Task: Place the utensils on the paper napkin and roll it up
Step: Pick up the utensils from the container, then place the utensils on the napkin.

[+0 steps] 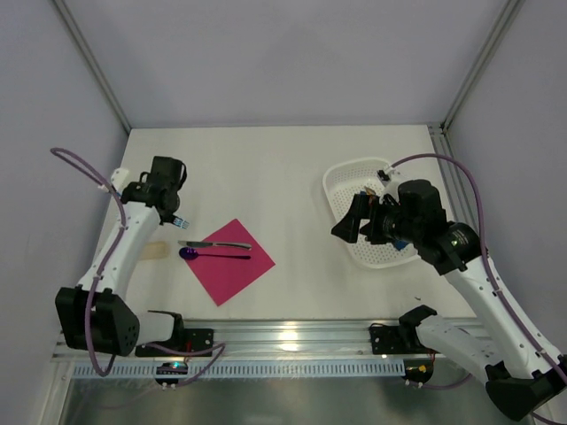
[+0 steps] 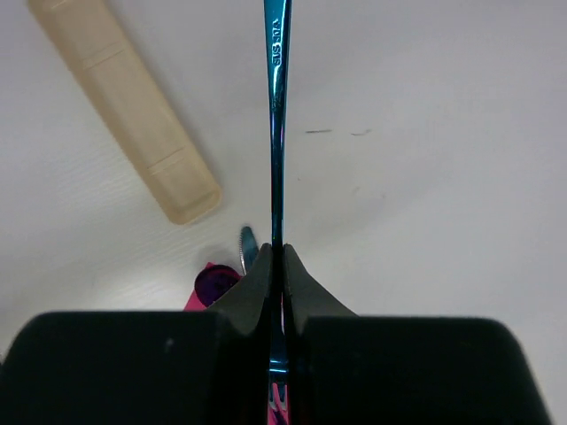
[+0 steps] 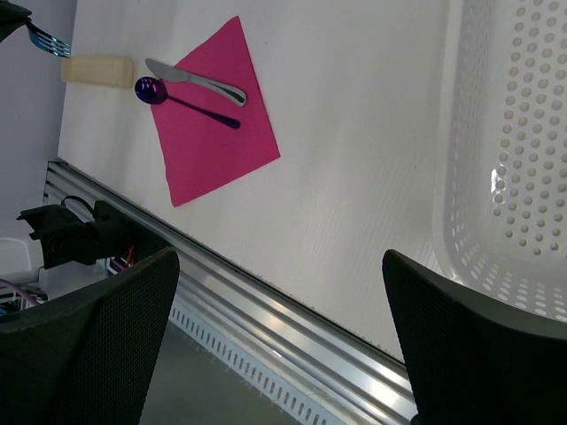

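The magenta paper napkin (image 1: 232, 263) lies flat at the table's front left. A knife (image 1: 217, 243) and a purple spoon (image 1: 213, 255) lie side by side across its upper left corner, their heads off the paper. My left gripper (image 1: 174, 215) hovers just left of them, shut on a shiny blue fork (image 2: 276, 133); in the left wrist view the fork's handle runs straight out from between my fingers (image 2: 257, 283). My right gripper (image 1: 348, 220) hangs open and holds nothing by the basket. The right wrist view shows the napkin (image 3: 213, 119) far off.
A pale beige flat stick (image 1: 156, 251) lies left of the spoon's head, and it also shows as the stick (image 2: 133, 115) under my left wrist. A white perforated basket (image 1: 341, 181) stands at the right under my right arm. The metal rail (image 1: 292, 336) runs along the near edge.
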`<state>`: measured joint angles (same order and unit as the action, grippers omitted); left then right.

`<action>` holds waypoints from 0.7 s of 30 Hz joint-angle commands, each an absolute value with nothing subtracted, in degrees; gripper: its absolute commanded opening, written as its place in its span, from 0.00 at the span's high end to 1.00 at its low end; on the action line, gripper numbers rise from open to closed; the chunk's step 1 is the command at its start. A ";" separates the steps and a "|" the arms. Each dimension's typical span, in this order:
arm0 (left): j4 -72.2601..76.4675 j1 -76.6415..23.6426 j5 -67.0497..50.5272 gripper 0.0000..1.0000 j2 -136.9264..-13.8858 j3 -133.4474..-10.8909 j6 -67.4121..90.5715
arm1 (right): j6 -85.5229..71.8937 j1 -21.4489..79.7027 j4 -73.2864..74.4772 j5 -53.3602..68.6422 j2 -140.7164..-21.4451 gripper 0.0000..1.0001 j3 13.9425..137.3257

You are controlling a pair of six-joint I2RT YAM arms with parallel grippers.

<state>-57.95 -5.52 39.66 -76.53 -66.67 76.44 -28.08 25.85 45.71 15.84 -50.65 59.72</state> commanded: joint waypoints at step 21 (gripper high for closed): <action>-37.71 -26.01 14.86 1.00 -66.10 -57.67 -24.94 | -23.47 26.02 32.61 24.87 -42.28 0.00 51.33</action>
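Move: The left hand already holds the blue fork, about 17 cm above the table. The middle of the napkin it is bound for lies some 16 cm to its right and 6 cm back. On the napkin, the knife's middle is about 12 cm right and 2 cm back, the purple spoon's 13 cm right and 4 cm back. The beige tray lies roughly 12 cm left and 3 cm back. From the right hand, the napkin is about 33 cm left and 3 cm ahead. Rightwards by about 13 cm, from beside the tray towards the napkin, the left hand carries the fork in an arc: it climbs some 8 cm, then sinks about 5 cm, ending high near the knife. The wrist swings clockwise all the way, roughly 90 degrees, with the fingers staying shut on the fork. ##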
